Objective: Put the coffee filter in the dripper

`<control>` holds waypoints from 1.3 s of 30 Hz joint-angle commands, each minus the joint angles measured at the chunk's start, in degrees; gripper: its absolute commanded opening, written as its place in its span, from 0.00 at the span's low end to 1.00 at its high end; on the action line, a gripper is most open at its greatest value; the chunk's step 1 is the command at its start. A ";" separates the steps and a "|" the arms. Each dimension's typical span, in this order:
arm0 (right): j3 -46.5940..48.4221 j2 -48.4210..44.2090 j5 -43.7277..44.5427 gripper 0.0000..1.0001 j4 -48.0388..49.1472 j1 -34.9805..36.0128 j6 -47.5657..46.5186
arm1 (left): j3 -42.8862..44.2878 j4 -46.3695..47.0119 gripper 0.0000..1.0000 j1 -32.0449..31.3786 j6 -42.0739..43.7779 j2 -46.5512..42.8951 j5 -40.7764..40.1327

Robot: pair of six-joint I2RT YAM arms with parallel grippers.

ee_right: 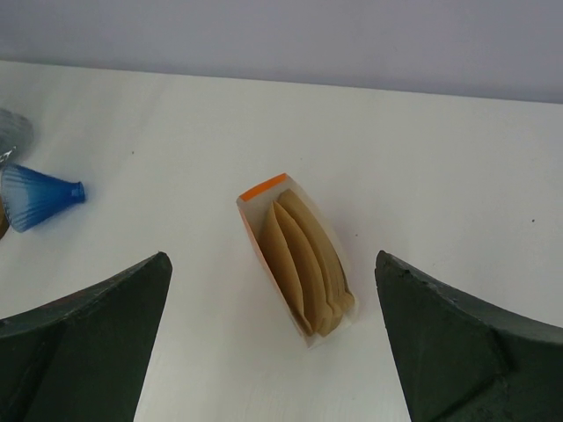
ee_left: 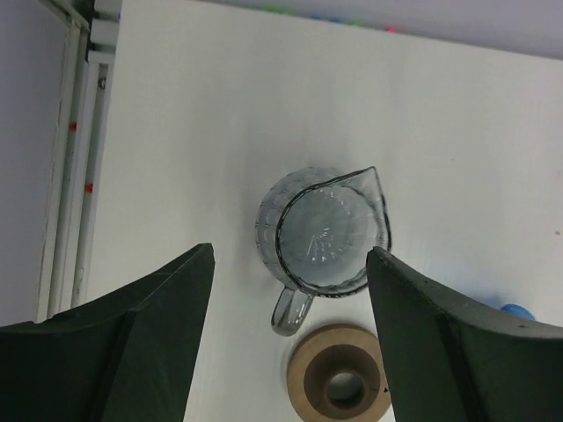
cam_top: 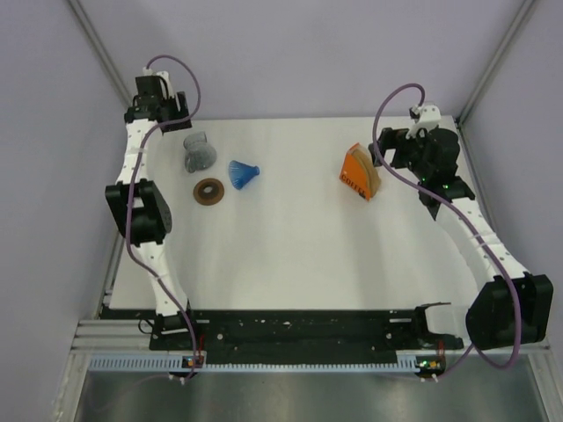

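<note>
The blue dripper lies on its side on the white table, mouth toward the near left; the right wrist view shows it at the left edge. Tan coffee filters stand packed in an orange packet, none of them out of it. My right gripper hangs open just right of the packet, jaws wide, nothing between them. My left gripper is open above the grey handled cup at the back left, holding nothing. A sliver of the dripper peeks past its right finger.
A flat brown ring lies just in front of the grey cup, left of the dripper; it also shows in the left wrist view. The table's left edge and metal rail run close to the left arm.
</note>
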 commanded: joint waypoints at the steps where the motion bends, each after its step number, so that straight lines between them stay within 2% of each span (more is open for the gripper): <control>1: -1.30 -0.81 -0.76 0.99 -0.25 0.32 -1.91 | 9.32 -7.36 0.75 0.14 -0.62 6.92 -3.71; 4: -1.56 -0.64 -0.94 0.99 -0.25 0.32 -2.35 | 9.51 -4.91 0.75 0.14 -0.97 9.39 -1.53; 10: -0.07 -0.46 -1.12 0.99 -3.06 0.32 -3.23 | 11.87 -1.29 0.67 -0.13 -3.17 14.66 -4.94; 13: 1.07 -0.55 -0.85 0.99 -4.03 0.23 -3.58 | 13.11 -1.82 0.58 -0.56 -3.00 16.95 -4.06; 16: 1.60 -0.90 -0.41 0.99 -4.29 0.32 -3.84 | 13.11 -1.65 0.41 -1.00 -2.47 18.27 -4.15; 21: 2.04 -1.95 0.03 0.99 -5.08 0.32 -4.19 | 13.11 -2.09 0.35 -1.00 -2.38 19.68 -4.15; 22: 1.96 -2.22 0.29 0.99 -5.26 0.32 -4.37 | 13.11 -2.17 0.28 -1.00 -2.21 19.77 -4.41; 24: 2.04 -2.83 0.73 0.99 -5.52 0.32 -4.63 | 13.11 -2.35 0.00 -1.00 -2.64 19.68 -5.02; 28: 1.87 -3.54 1.08 0.99 -5.96 0.32 -4.81 | 13.11 -2.26 0.00 -0.92 -3.78 17.49 -4.06; 33: 1.34 -4.68 1.08 0.99 -6.14 0.32 -4.90 | 13.02 -3.05 0.00 -1.09 -3.09 10.47 -3.36; 36: 1.16 -5.21 1.00 0.99 -6.14 0.32 -5.07 | 12.32 -5.42 0.00 -2.05 -0.46 4.58 2.51; 39: 1.25 -5.03 0.56 0.99 -5.70 0.32 -5.33 | 7.94 -7.97 0.00 -5.82 6.29 -2.79 10.33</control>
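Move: The glass carafe, standing with its handle pointing back, has its middle about 5 cm ahead of the left hand, 6 cm to its right and 17 cm below. The blue dripper lies on its side, 23 cm to the left hand's right, about 1 cm back and 19 cm below; the wooden ring lies 9 cm back, 11 cm right and 21 cm below. From the right hand the carafe is some 21 cm ahead, 68 cm left and 22 cm below. The carafe's left rim is taken by the left hand, which drops about 13 cm while edging some 3 cm forward and tipping down roughly 10 degrees, then shuts its half-open fingers to pinch the glass wall. Keeping the pinch, it lifts about 4 cm, drawing back and right. The right hand, still open, dips about 3 cm, then eases up and back. ##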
